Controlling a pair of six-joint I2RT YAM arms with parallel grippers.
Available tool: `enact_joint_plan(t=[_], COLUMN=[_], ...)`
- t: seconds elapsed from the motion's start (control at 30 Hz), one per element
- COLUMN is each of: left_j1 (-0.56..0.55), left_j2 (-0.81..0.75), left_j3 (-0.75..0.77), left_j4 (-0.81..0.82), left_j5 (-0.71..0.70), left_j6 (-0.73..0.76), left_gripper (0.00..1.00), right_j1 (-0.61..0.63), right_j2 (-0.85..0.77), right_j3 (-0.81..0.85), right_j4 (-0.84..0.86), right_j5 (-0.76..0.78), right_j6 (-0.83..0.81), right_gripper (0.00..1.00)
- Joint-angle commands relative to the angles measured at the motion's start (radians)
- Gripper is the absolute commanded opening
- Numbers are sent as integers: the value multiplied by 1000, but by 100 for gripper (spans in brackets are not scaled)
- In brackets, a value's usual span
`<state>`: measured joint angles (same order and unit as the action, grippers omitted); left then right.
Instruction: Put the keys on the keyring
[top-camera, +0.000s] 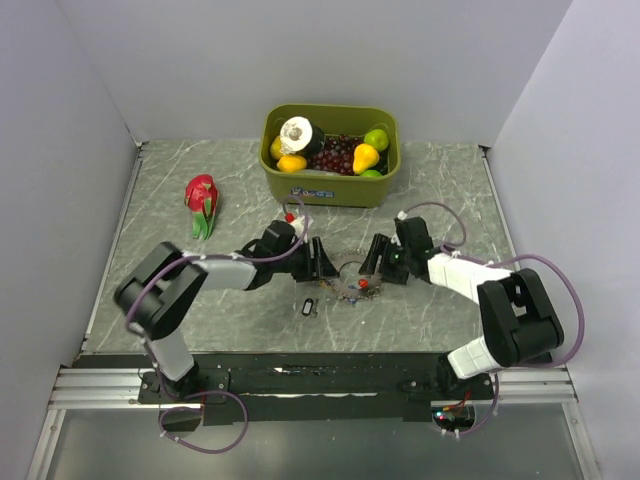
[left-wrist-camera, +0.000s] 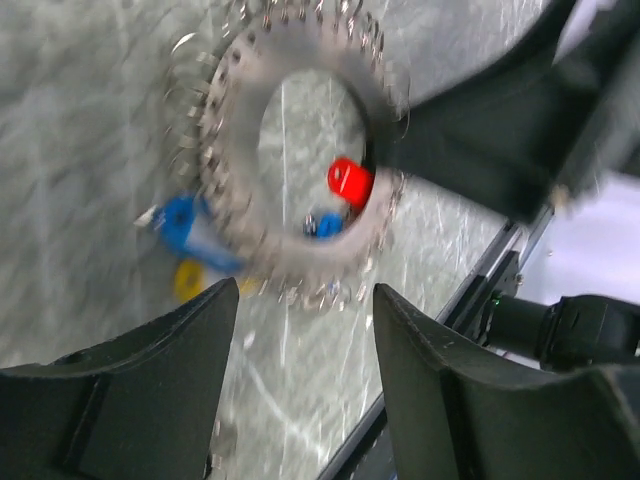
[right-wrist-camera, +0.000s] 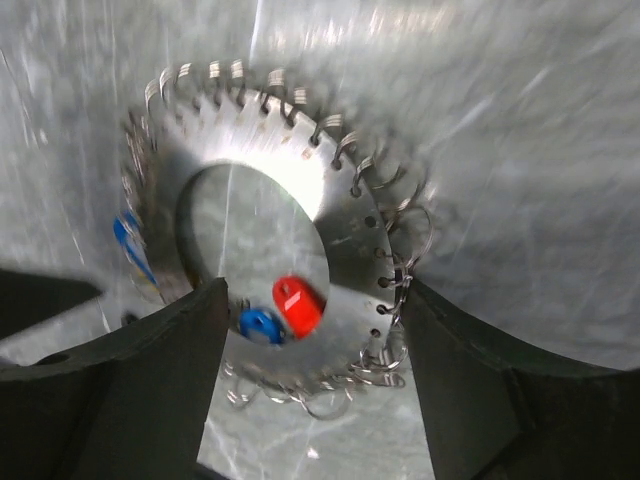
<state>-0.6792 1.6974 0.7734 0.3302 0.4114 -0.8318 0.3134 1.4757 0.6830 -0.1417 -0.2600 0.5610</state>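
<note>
The keyring (top-camera: 349, 273) is a flat grey metal ring with many small wire loops round its rim, lying mid-table between both grippers. In the right wrist view the keyring (right-wrist-camera: 345, 225) has a red key (right-wrist-camera: 298, 305) and a blue key (right-wrist-camera: 260, 325) showing in its hole, and another blue key (right-wrist-camera: 128, 245) at its left rim. My right gripper (right-wrist-camera: 312, 290) is open, its fingers either side of the ring's near rim. My left gripper (left-wrist-camera: 305, 290) is open and empty, just short of the keyring (left-wrist-camera: 235, 120), beside a yellow key (left-wrist-camera: 188, 280). A black key (top-camera: 308, 307) lies alone nearer the arms.
An olive bin (top-camera: 330, 188) of toy fruit stands at the back centre. A red dragon fruit toy (top-camera: 201, 200) lies at the back left. Grey walls close in the table on both sides and at the back.
</note>
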Motion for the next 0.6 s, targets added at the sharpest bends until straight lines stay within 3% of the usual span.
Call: enact_joint_plan(t=[0.0,0.27,0.43,0.57], left_j1=[0,-3,-3,-3], left_j2=[109,203,219,142], left_j3=[102,243,355,353], left_j4=[101,-14,-158,-241], left_j5=[99,84,49,-31], left_j6=[-62,5,79,149], left_gripper=[62,61,62,63], right_j1=[67,307,372,377], right_j2=[-90,-256,-308,-373], right_j3=[-86,-210,-238,-209], right_j4=[-7,68,116,56], right_j5=[-56,8,11,42], right_j6=[40,230,293,264], right_gripper=[75,75,75,76])
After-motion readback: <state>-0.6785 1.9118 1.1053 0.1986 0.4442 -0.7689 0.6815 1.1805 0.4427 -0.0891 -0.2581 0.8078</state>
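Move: The keyring's middle lies about 5 cm left of the right gripper and 1 cm back, some 2 cm below it; the red tag sits inside the ring, roughly 3 cm back and 3 cm left of that gripper. From the left gripper the keyring's middle is about 7 cm right, 1 cm back and 4 cm below, with the blue tag some 4 cm straight back and the yellow tag 3 cm back and 2 cm left. Sweep the right gripper back and left, nearly level, about 13 cm from the keyring's right side round to its near side, fingertips still at the small rim rings, wrist turning some 10 degrees counter-clockwise. Meanwhile bring the left gripper forward and right about 6 cm to the ring's far side, dipping a little, then rising. Leave both grippers open. ##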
